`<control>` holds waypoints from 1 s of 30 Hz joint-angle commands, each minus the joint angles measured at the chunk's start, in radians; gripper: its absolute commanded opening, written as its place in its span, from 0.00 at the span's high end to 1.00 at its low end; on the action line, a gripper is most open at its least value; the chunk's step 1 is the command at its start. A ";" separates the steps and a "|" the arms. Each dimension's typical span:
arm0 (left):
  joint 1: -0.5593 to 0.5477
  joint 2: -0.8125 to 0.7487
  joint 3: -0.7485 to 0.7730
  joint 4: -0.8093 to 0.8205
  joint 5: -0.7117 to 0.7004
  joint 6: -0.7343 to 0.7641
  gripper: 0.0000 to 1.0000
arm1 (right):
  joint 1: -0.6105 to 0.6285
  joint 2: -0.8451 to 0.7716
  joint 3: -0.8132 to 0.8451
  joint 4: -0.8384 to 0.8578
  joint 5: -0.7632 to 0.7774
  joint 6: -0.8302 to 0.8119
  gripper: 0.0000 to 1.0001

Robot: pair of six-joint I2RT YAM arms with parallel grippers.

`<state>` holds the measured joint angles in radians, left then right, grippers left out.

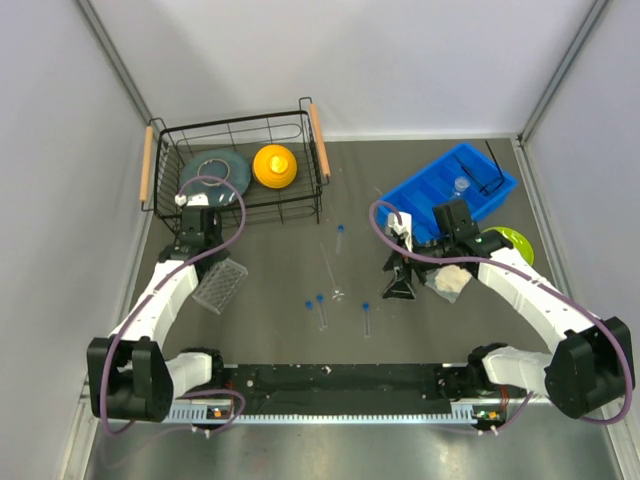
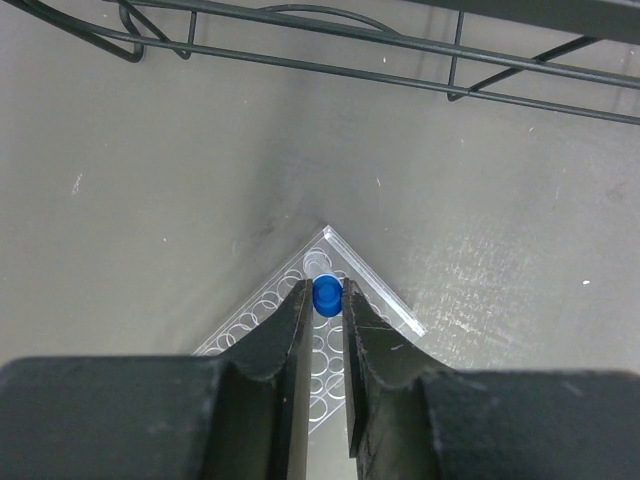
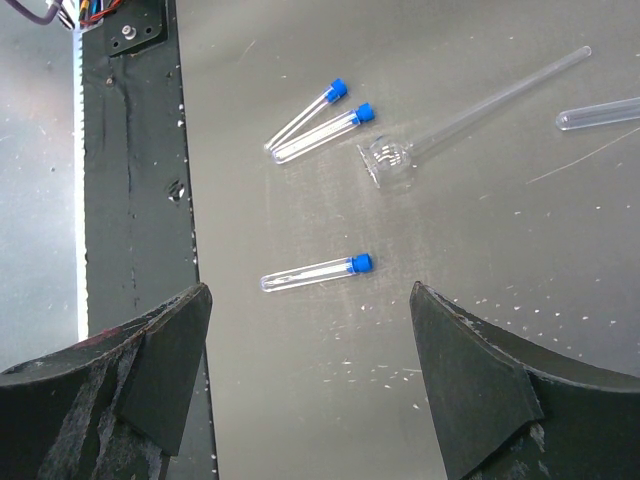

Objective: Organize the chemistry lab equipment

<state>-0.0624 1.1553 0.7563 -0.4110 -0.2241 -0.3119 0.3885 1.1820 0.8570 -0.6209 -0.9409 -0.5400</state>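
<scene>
My left gripper point(image 2: 327, 297) is shut on the blue cap of a test tube point(image 2: 326, 295), which stands upright over a corner of the clear grid rack point(image 2: 385, 300). From above, the rack point(image 1: 220, 286) lies left of centre under the left gripper point(image 1: 207, 258). My right gripper point(image 1: 399, 276) hangs open over the bare table with nothing between its fingers. Ahead of it lie a single test tube point(image 3: 315, 272) and a pair of tubes point(image 3: 318, 128). A clear stemmed glass piece point(image 3: 400, 160) lies beside them. The black wire ring stand point(image 1: 488, 168) and a small vial point(image 1: 461, 184) sit in the blue bin point(image 1: 425, 192).
A black wire basket point(image 1: 312, 196) at the back left holds a grey plate point(image 1: 222, 166) and a yellow dome point(image 1: 274, 166). A lime-green plate point(image 1: 514, 240) lies at the right. A crumpled white item point(image 1: 447, 284) lies under the right arm. Another tube point(image 1: 340, 238) lies mid-table.
</scene>
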 commanded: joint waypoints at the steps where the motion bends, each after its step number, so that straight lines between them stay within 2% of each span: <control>1: 0.013 -0.002 -0.002 0.009 0.000 -0.016 0.78 | -0.008 -0.018 0.000 0.024 -0.033 -0.017 0.19; 7: 0.018 -0.025 0.009 -0.017 0.002 -0.030 0.68 | -0.007 -0.015 0.004 0.023 -0.033 -0.015 0.19; 13: 0.019 -0.069 0.047 -0.071 0.009 -0.041 0.62 | -0.008 -0.007 0.011 0.023 -0.036 -0.011 0.19; 16: 0.019 -0.100 0.080 -0.112 0.014 -0.041 0.55 | -0.007 -0.001 0.022 0.016 -0.033 -0.012 0.19; 22: 0.021 -0.204 0.149 -0.173 0.072 -0.021 0.21 | 0.000 0.056 0.102 -0.039 -0.018 -0.017 0.19; 23: 0.019 -0.238 0.155 -0.181 0.083 -0.018 0.17 | 0.015 0.076 0.134 -0.059 0.006 -0.017 0.19; 24: 0.019 -0.256 0.161 -0.190 0.095 -0.021 0.08 | 0.026 0.088 0.148 -0.065 0.026 -0.011 0.19; 25: 0.021 -0.273 0.170 -0.202 0.104 -0.042 0.04 | 0.041 0.096 0.161 -0.068 0.049 -0.002 0.19; 30: 0.019 -0.431 0.124 -0.163 0.277 -0.133 0.01 | 0.172 0.151 0.191 -0.042 0.236 0.126 0.20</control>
<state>-0.0463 0.8204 0.8856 -0.5957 -0.1013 -0.3702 0.4637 1.3003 1.0027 -0.6781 -0.8413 -0.5041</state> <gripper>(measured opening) 0.987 0.806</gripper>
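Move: Just under the left fingers, which hold the blue cap, the test tube stands in the far corner hole of the tube rack; the rack's middle lies about 5 cm back, 2 cm left and 5 cm below that hand. From the same hand the wire dish rack's middle is some 21 cm ahead and 3 cm right, slightly lower; a pair of lying tubes is 12 cm back, 21 cm right, 8 cm below. From the right hand, the tube rack is roughly 41 cm left, 6 cm ahead, 10 cm below. Letting go of the blue cap, the left fingers start to part while the hand eases back about 1 cm over the rack; then it rises quickly, some 11 cm in all, opening wide, drifting back and a little right as the fingertips tip up about 15 degrees. Late on, the right hand, still open and empty, sets off forward and left by about 2 cm. ##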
